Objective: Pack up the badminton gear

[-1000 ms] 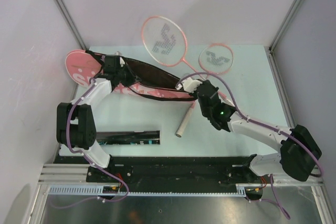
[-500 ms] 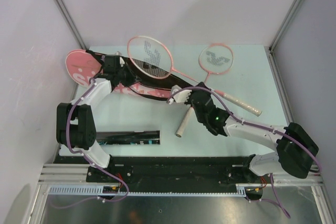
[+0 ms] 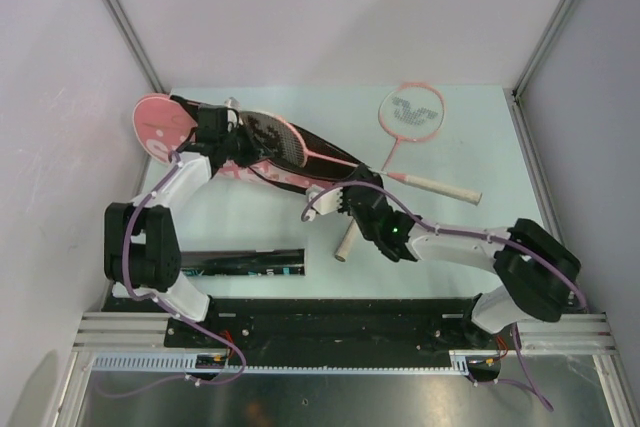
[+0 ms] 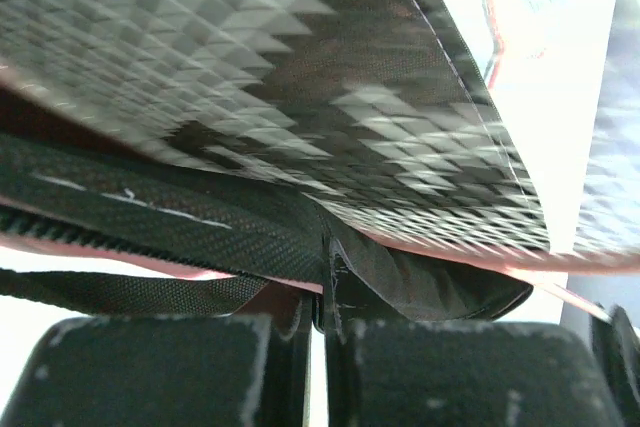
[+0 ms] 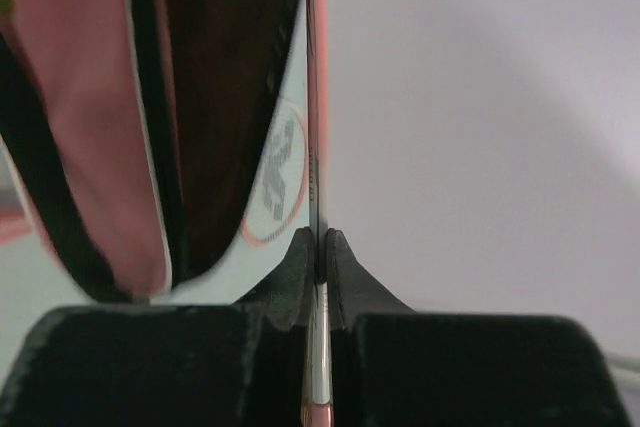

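The pink bag lies at the back left with its black-lined mouth held up. My left gripper is shut on the bag's black edge, fingertips pinching the trim. One pink-rimmed racket has its head inside the mouth, strings just above the left fingers. My right gripper is shut on its thin shaft, jaws tight; its pale handle points right. The second racket lies flat at the back right, its handle under my right wrist.
A long black tube lies along the table's near edge, to the right of the left arm's base. Grey walls and metal posts close in the table on the left, back and right. The black rail carrying both arm bases runs across the front.
My right arm has swung left, carrying the racket from above the table's back edge until its head slid into the bag's mouth. The left gripper kept its hold on the bag.
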`<state>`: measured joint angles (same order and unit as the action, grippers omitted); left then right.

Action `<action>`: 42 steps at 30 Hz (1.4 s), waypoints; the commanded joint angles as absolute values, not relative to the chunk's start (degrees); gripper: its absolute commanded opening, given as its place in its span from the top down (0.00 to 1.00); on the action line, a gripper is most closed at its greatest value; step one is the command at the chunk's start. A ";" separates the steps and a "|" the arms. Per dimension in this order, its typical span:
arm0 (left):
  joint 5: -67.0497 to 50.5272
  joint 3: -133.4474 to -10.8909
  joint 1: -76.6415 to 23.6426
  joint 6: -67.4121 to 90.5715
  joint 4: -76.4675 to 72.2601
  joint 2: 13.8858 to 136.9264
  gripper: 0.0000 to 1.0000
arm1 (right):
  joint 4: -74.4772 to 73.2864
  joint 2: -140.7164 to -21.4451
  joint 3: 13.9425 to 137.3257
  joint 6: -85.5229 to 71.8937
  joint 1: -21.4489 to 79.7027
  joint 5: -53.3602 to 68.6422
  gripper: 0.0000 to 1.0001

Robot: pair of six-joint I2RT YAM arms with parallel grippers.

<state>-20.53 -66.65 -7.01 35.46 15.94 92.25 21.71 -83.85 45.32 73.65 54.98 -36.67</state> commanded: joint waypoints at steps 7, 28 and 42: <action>-26.36 -58.29 -11.33 30.14 10.29 82.36 1.00 | 21.28 -92.71 61.85 70.25 54.75 -19.26 1.00; -26.63 -46.32 -16.52 33.84 -8.70 75.41 1.00 | 17.58 -109.43 80.95 38.45 53.53 -7.46 1.00; -23.03 -45.26 -16.79 36.82 -12.92 76.46 1.00 | 0.88 -109.69 91.14 22.01 55.02 -21.79 1.00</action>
<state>-23.64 -45.76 -15.68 36.05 -7.79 76.69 -0.45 -110.06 84.23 32.60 54.48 -18.35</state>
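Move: The bag's open mouth, the held racket's goal, has its middle roughly 19 cm left of the right hand, 6 cm ahead and 12 cm below. The left gripper, already pinching the mouth's near edge, is about 24 cm left of the right hand, 3 cm ahead and 6 cm lower. The second racket's middle lies 5 cm to the right hand's right, 3 cm ahead, 18 cm below. From the left hand, the mouth's middle is some 5 cm right, 3 cm ahead, 6 cm down. Right hand slides the held racket about 16 cm leftward into the bag; left pulls the gripped edge back-right. ##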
